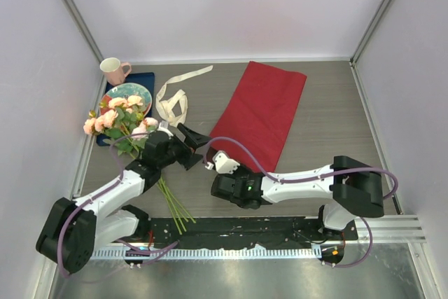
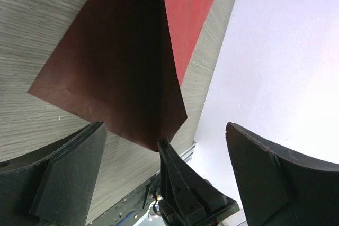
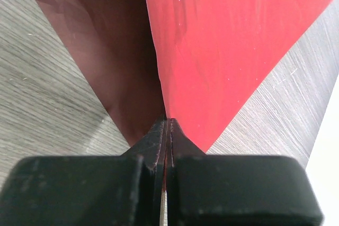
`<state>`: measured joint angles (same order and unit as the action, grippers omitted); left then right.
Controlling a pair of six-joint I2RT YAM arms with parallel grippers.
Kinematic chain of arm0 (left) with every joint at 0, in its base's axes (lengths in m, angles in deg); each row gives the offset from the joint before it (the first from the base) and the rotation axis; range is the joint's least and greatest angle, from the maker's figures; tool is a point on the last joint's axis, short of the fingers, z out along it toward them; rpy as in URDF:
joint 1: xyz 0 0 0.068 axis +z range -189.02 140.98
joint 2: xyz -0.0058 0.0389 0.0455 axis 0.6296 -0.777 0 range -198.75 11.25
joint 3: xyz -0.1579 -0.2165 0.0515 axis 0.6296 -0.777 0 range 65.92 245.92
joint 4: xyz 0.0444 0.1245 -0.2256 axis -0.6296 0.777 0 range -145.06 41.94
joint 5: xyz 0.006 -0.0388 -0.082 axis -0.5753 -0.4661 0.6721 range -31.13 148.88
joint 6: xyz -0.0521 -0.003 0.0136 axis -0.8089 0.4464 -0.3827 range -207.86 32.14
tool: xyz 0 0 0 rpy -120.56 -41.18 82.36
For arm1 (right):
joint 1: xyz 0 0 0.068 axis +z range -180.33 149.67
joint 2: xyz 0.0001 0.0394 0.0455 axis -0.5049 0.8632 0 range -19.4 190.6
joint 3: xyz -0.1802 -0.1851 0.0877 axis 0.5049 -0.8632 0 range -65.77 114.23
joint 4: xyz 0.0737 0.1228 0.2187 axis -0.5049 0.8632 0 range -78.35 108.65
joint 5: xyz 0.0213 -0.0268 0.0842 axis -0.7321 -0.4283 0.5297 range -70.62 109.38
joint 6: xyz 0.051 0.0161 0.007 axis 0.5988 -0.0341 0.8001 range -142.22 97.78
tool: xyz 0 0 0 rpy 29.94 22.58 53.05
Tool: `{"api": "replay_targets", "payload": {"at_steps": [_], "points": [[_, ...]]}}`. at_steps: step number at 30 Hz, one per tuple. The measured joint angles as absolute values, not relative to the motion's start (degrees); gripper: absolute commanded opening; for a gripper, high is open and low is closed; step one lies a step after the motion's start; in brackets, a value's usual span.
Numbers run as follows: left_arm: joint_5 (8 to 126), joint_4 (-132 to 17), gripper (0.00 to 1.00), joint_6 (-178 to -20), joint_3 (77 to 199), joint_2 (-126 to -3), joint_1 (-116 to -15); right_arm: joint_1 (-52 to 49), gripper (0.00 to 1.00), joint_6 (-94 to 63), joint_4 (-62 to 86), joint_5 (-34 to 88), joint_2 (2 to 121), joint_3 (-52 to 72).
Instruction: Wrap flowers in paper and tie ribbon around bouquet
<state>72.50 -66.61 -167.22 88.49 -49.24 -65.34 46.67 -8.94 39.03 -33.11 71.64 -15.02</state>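
The red paper (image 1: 262, 113) lies flat on the table's middle, with its near-left corner lifted. My right gripper (image 1: 210, 153) is shut on that corner (image 3: 167, 120), and the paper (image 3: 222, 41) folds up from its tips. My left gripper (image 1: 197, 148) stands open just beside it, its fingers (image 2: 74, 173) on either side of the right gripper's tips and the paper (image 2: 122, 67), touching nothing. The flowers (image 1: 119, 120) lie at the left with their stems running under my left arm toward the near edge. The white ribbon (image 1: 175, 99) lies looped between the flowers and the paper.
A pink mug (image 1: 114, 69) stands in the far-left corner. A patterned plate (image 1: 131, 93) rests on a dark blue tray (image 1: 145, 77) beside it. Walls close the table on three sides, and a black rail (image 1: 238, 229) runs along the near edge.
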Motion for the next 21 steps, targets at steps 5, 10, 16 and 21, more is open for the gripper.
{"api": "replay_targets", "payload": {"at_steps": [5, 10, 16, 21], "points": [[72.85, -69.06, 1.0, -167.39, 88.51, -50.12, -66.11, 46.64, 0.0, -9.62, 37.34, -31.39, 70.18, -16.16], [73.01, -70.42, 0.74, -166.87, 90.15, -53.63, -67.11, 46.51, 0.0, -10.12, 36.29, -30.53, 69.35, -16.4], [73.66, -70.77, 0.16, -163.54, 95.05, -62.27, -67.2, 46.29, 0.0, -10.12, 35.49, -30.36, 69.17, -16.4], [72.96, -65.59, 0.0, -153.07, 102.79, -63.67, -67.62, 45.55, 0.5, -7.37, 35.81, -28.76, 66.38, -16.38]]}}
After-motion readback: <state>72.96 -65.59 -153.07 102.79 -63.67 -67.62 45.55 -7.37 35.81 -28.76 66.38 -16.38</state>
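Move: Just ahead and to the right of the open left gripper, about 3 cm out, 4 cm over and 1 cm lower, is the raised left edge of the red paper's top layer. The right fingers still pinch its near corner, some 12 cm right of the left hand, 4 cm back and 5 cm down. The ribbon lies 15 cm ahead and 9 cm left, the flowers 18 cm left and about level, both some 10 cm below. From the right hand the edge is roughly 8 cm ahead, 9 cm left, 4 cm up. Reaching forward and right about 5 cm, the left gripper eases rightward first, dips a centimetre onto the raised paper edge, shuts from wide open to pinch it, then starts to lift by some 2 cm with a slight roll. The right hand holds the corner nearly in place, drifting a centimetre left and up, and parts its fingers only at the end. ##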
